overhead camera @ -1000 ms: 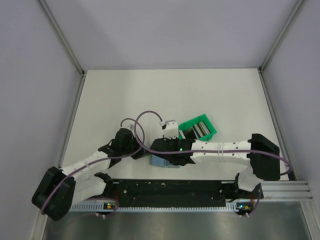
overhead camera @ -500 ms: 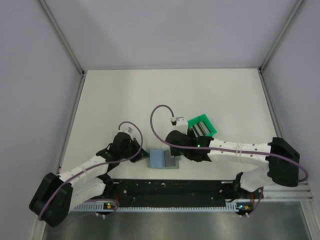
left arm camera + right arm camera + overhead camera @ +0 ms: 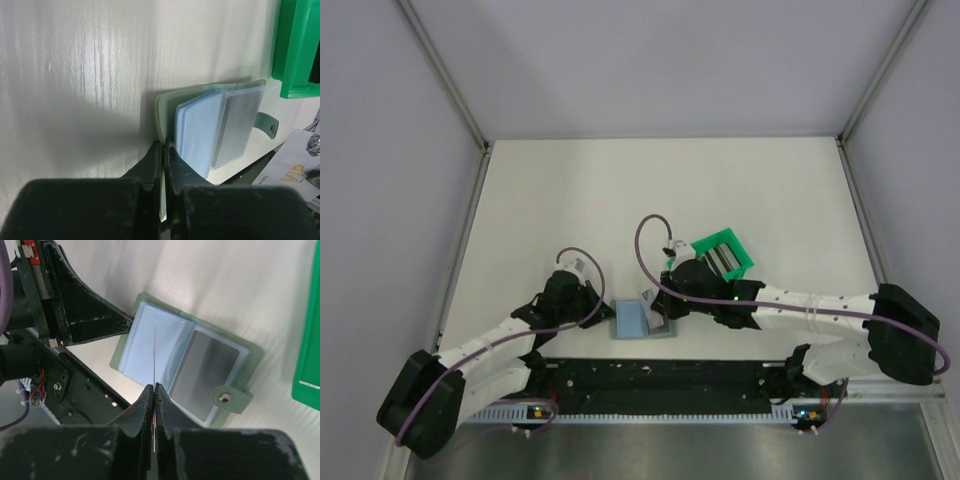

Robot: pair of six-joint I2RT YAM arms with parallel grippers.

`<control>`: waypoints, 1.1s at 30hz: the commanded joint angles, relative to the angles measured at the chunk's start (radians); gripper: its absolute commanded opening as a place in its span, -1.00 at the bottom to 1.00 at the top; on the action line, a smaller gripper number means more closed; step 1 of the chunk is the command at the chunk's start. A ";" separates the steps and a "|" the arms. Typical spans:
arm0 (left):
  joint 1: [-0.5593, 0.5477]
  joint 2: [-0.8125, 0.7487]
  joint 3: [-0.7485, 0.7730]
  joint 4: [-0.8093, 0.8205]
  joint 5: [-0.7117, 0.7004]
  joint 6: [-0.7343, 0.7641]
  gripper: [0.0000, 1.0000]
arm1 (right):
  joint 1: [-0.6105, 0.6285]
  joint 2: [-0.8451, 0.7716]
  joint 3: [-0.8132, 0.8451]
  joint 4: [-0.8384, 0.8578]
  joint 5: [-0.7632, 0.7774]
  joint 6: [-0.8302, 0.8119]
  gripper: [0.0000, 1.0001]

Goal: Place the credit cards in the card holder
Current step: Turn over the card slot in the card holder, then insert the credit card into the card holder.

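The card holder point(image 3: 192, 365) lies open near the table's front edge, grey-green outside, light blue pockets inside. A grey card point(image 3: 202, 375) fills its right pocket. My left gripper point(image 3: 164, 144) is shut on the left edge of the card holder point(image 3: 215, 125), pinning the cover. My right gripper point(image 3: 154, 386) is shut on a whitish credit card point(image 3: 154, 352), seen edge-on, standing above the holder's right pocket. In the left wrist view that card point(image 3: 295, 165) shows gold lettering. From above, the card point(image 3: 648, 296) hangs over the card holder point(image 3: 632, 322).
A bright green open bin point(image 3: 720, 255) with dark and grey cards inside stands just behind and right of the holder. The black base rail point(image 3: 660, 380) runs close in front. The left gripper's fingers point(image 3: 100, 315) lie against the holder's left side.
The right arm has drawn back to the right, uncovering the holder, and now holds the card over the holder's right half. The left gripper stays at the holder's left edge.
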 commanded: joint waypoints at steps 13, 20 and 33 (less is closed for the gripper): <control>0.002 -0.020 -0.030 0.056 -0.028 0.059 -1.00 | -0.069 -0.007 -0.160 0.374 -0.167 0.057 -1.00; 0.002 -0.030 -0.049 0.060 -0.033 0.034 -1.00 | -0.076 0.044 -0.261 0.483 -0.084 0.208 -1.00; 0.002 -0.027 -0.065 0.073 -0.025 0.027 -1.00 | -0.077 0.085 -0.339 0.625 -0.060 0.291 -1.00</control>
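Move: The right hand, already gripping the VIP card, has the clear card slot, the holder's right half, almost straight below it: about 9 cm down and perhaps 1 cm ahead. The light blue slot lies some 7 cm to its left, 1 cm ahead, at the same depth, and the green box about 14 cm ahead and 12 cm to the right. From the left hand, which pinches the holder's left edge, the clear slot is roughly 11 cm to the right, level ahead and 1 cm below. Down towards the clear slot goes the right hand, about 5 cm in all: it first hovers nearly in place while rolling the card, then drops quickly and eases up slightly at the end. Its wrist turns some 15-20 degrees, mostly rolling about the fingers, which stay shut on the card. The left hand keeps its pinch on the holder's left edge; whether the card touches the slot can't be told. ##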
